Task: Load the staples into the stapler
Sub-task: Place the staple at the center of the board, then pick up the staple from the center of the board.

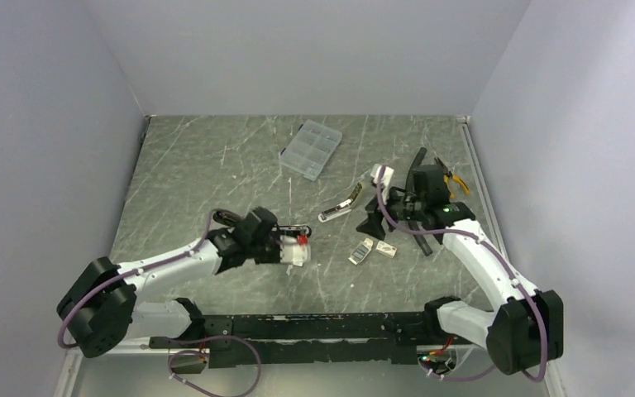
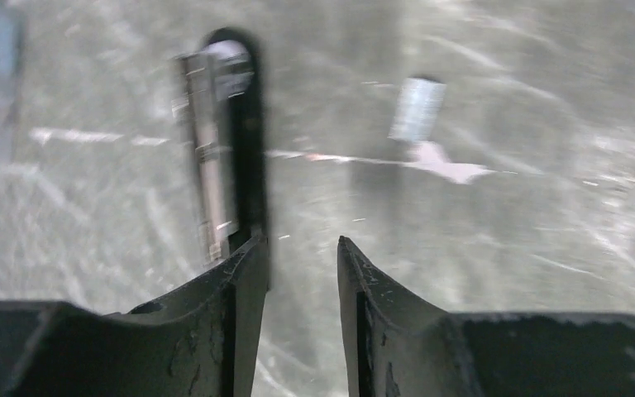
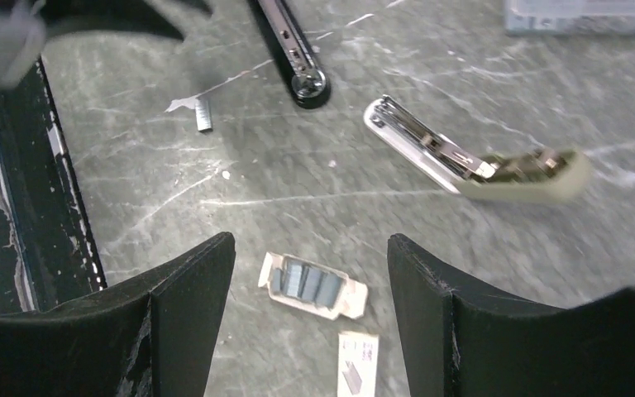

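Note:
The stapler (image 1: pixel 341 205) lies hinged open in the middle of the table, its silver channel and beige body (image 3: pixel 471 165) showing. The white tray of staples (image 3: pixel 312 285) (image 1: pixel 362 251) rests on the table below my open right gripper (image 3: pixel 312 240) (image 1: pixel 378 222). Its sleeve (image 3: pixel 357 360) lies just beside it. One loose staple strip (image 3: pixel 204 116) (image 2: pixel 417 107) lies by a white mark in the tabletop's marbling. My left gripper (image 2: pixel 299 241) (image 1: pixel 298 236) is open with nothing between its fingers. A long black and silver tool (image 2: pixel 223 141) lies just off its left fingertip.
A clear compartment case (image 1: pixel 310 149) sits at the back centre. Yellow-handled pliers (image 1: pixel 456 179) lie at the back right beside the right arm. The black tool's rounded end (image 3: pixel 308 83) points toward the stapler. A black rail (image 1: pixel 322 322) runs along the near edge.

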Controlling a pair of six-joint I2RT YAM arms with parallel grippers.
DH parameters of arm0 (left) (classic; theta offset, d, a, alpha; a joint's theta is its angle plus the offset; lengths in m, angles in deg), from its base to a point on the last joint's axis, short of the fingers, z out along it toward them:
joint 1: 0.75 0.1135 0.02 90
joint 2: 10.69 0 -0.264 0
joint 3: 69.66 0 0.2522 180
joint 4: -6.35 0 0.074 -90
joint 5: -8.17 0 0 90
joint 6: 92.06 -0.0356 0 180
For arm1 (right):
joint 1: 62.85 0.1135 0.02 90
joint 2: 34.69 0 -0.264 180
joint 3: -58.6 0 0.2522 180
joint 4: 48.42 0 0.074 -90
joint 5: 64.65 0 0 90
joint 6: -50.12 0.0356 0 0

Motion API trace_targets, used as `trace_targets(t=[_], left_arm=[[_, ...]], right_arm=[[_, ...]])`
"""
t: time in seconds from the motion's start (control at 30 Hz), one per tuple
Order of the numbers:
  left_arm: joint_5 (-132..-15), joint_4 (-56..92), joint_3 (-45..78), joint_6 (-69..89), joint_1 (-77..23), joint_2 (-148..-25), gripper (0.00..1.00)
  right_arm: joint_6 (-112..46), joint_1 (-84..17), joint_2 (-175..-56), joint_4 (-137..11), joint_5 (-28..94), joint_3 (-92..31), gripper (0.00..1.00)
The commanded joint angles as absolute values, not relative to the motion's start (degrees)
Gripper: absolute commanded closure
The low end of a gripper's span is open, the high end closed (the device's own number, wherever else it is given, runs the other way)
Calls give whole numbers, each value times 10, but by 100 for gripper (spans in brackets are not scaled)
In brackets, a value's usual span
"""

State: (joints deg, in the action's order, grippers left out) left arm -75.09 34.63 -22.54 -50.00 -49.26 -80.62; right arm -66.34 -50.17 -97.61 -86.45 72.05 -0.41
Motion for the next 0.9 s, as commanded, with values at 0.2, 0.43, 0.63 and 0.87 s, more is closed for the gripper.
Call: trace_targets(t=[0.2,0.43,0.63,0.87], left_arm=[[-625,411,-89,-372,-273,-807,48],[-606,379,-16,-247,-155,-827,21],[-656,362,39,-151,-80,-848,6],[-759,447,159,-75,-56,-900,6]], right_arm=[[-631,-305,-1054,-763,589,-15,29],[-636,-196,-1200,-743,536,-77,30],[-609,-138,-1296,-745,500,-128,32],[-569,-105,-1351,-759,446,-159,34]])
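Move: The staple strip lies on the table about 19 cm to the right hand's left, 6 cm back and some 15 cm below; from the left hand it is about 6 cm to the right, 2 cm back and 4 cm down. The black stapler's middle is 28 cm left and 4 cm ahead of the right hand. The open staple box sits 3 cm left and 3 cm back of that hand, the pale stapler 7 cm left and 9 cm ahead, both on the table. Sweep the right gripper left and down, some 17 cm across, with a little pull back, to come low over the staple strip; keep its fingers open and tip them about 20 degrees more steeply down, without visible contact. Meanwhile clear the left hand away from the strip, forward, up and left, turning it counter-clockwise and opening its fingers wide. ##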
